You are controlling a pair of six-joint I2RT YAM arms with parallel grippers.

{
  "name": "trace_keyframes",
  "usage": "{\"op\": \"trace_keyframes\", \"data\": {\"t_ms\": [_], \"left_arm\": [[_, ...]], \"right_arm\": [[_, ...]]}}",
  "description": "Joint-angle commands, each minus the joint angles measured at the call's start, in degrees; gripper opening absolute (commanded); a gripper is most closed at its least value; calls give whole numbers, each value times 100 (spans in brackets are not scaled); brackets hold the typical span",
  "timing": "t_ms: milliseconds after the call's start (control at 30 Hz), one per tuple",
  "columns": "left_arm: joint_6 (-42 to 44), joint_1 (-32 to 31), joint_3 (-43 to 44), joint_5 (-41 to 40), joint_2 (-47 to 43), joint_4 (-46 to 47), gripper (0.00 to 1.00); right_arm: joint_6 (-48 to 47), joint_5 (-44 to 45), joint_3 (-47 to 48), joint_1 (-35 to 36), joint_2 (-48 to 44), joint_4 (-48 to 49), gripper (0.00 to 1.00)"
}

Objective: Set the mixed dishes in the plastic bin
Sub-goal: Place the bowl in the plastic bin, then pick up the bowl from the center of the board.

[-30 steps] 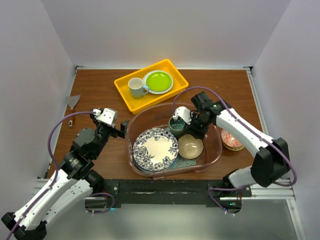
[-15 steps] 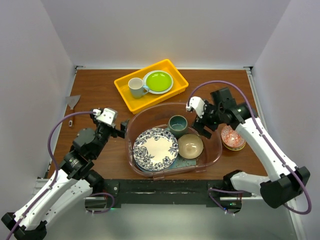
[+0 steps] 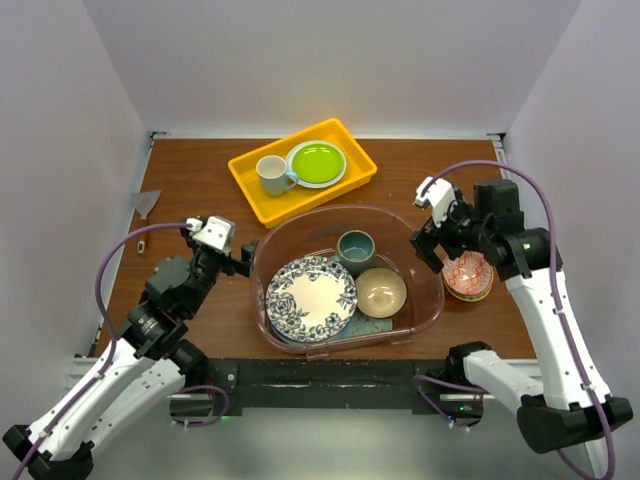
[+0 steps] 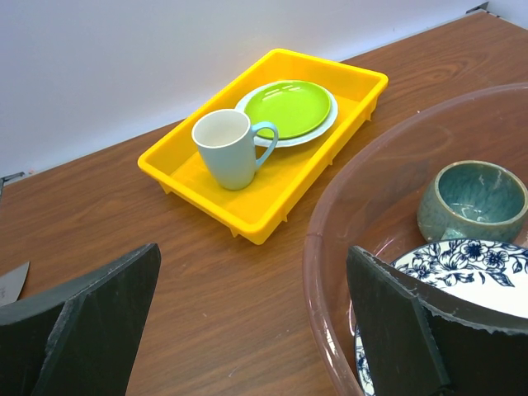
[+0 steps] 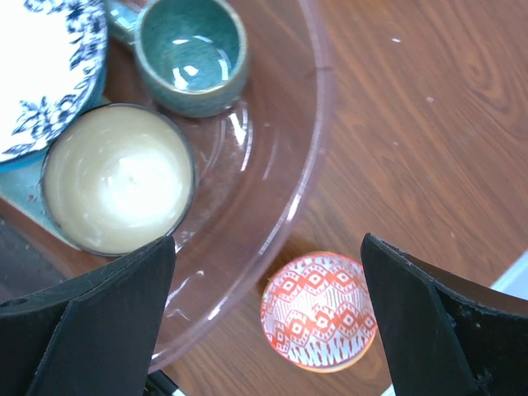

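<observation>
The plastic bin (image 3: 425, 300) holds a blue-floral plate (image 3: 311, 297), a dark teal mug (image 3: 355, 248), a tan bowl (image 3: 381, 292) and a mint-green tray (image 3: 378, 326) beneath them. The red-patterned bowl (image 3: 468, 276) stands on the table just right of the bin, partly behind my right arm. My right gripper (image 3: 432, 250) is open and empty above the gap between bin rim (image 5: 318, 124) and red-patterned bowl (image 5: 319, 312). At the bin's left rim (image 4: 318, 247), my left gripper (image 3: 240, 262) hangs open, one finger over the table and one over the bin.
A yellow tray (image 3: 262, 190) at the back holds a white mug (image 3: 270, 173) and a lime-green plate (image 3: 316, 162). A metal spatula (image 3: 147, 201) lies at the far left edge. White walls close in the table on three sides.
My right gripper left the teal mug standing in the bin, opened wide, and swung right and out of the bin to above the red-patterned bowl. The left arm has not moved.
</observation>
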Motion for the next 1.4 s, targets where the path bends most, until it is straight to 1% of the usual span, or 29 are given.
{"op": "trace_keyframes", "data": {"t_ms": [0, 200, 400, 467, 533, 767, 1367], "left_arm": [[87, 43, -18, 74, -54, 265, 100], [78, 43, -1, 83, -45, 273, 100], [69, 43, -1, 100, -72, 256, 100], [69, 43, -18, 100, -107, 273, 100], [78, 43, -27, 100, -133, 273, 100], [69, 35, -27, 126, -151, 273, 100], [43, 43, -18, 214, -160, 273, 100]], "right_arm": [[412, -38, -50, -362, -214, 427, 99], [605, 331, -67, -749, -346, 595, 99], [492, 359, 3, -1207, -189, 463, 99], [430, 288, 29, -1540, -119, 419, 99], [324, 209, 47, -1725, -66, 384, 99], [-18, -379, 188, -2674, 251, 173, 99], [-1284, -898, 364, -4090, 1024, -574, 99]]}}
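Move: The red-patterned bowl, top of a small stack beside the bin, lies about 16 cm to the right of the right gripper, some 3 cm farther out and about 21 cm below. In the bin, the beige bowl sits some 6 cm to this gripper's left and 2 cm nearer the base, the teal mug about 13 cm left and 8 cm ahead, both about 20 cm down. From the left gripper the red-patterned bowl is roughly 56 cm to the right and 3 cm ahead, 22 cm below. Swing the open right gripper about 16 cm to the right, away from the beige bowl, out past the bin's rim and in over the red-patterned bowl. Let it crest slightly, then sink to finish some 3 cm lower, turning clockwise nearly 30 degrees and tipping the fingers a little further down towards the end. Keep the fingers wide open and touch nothing yet. ##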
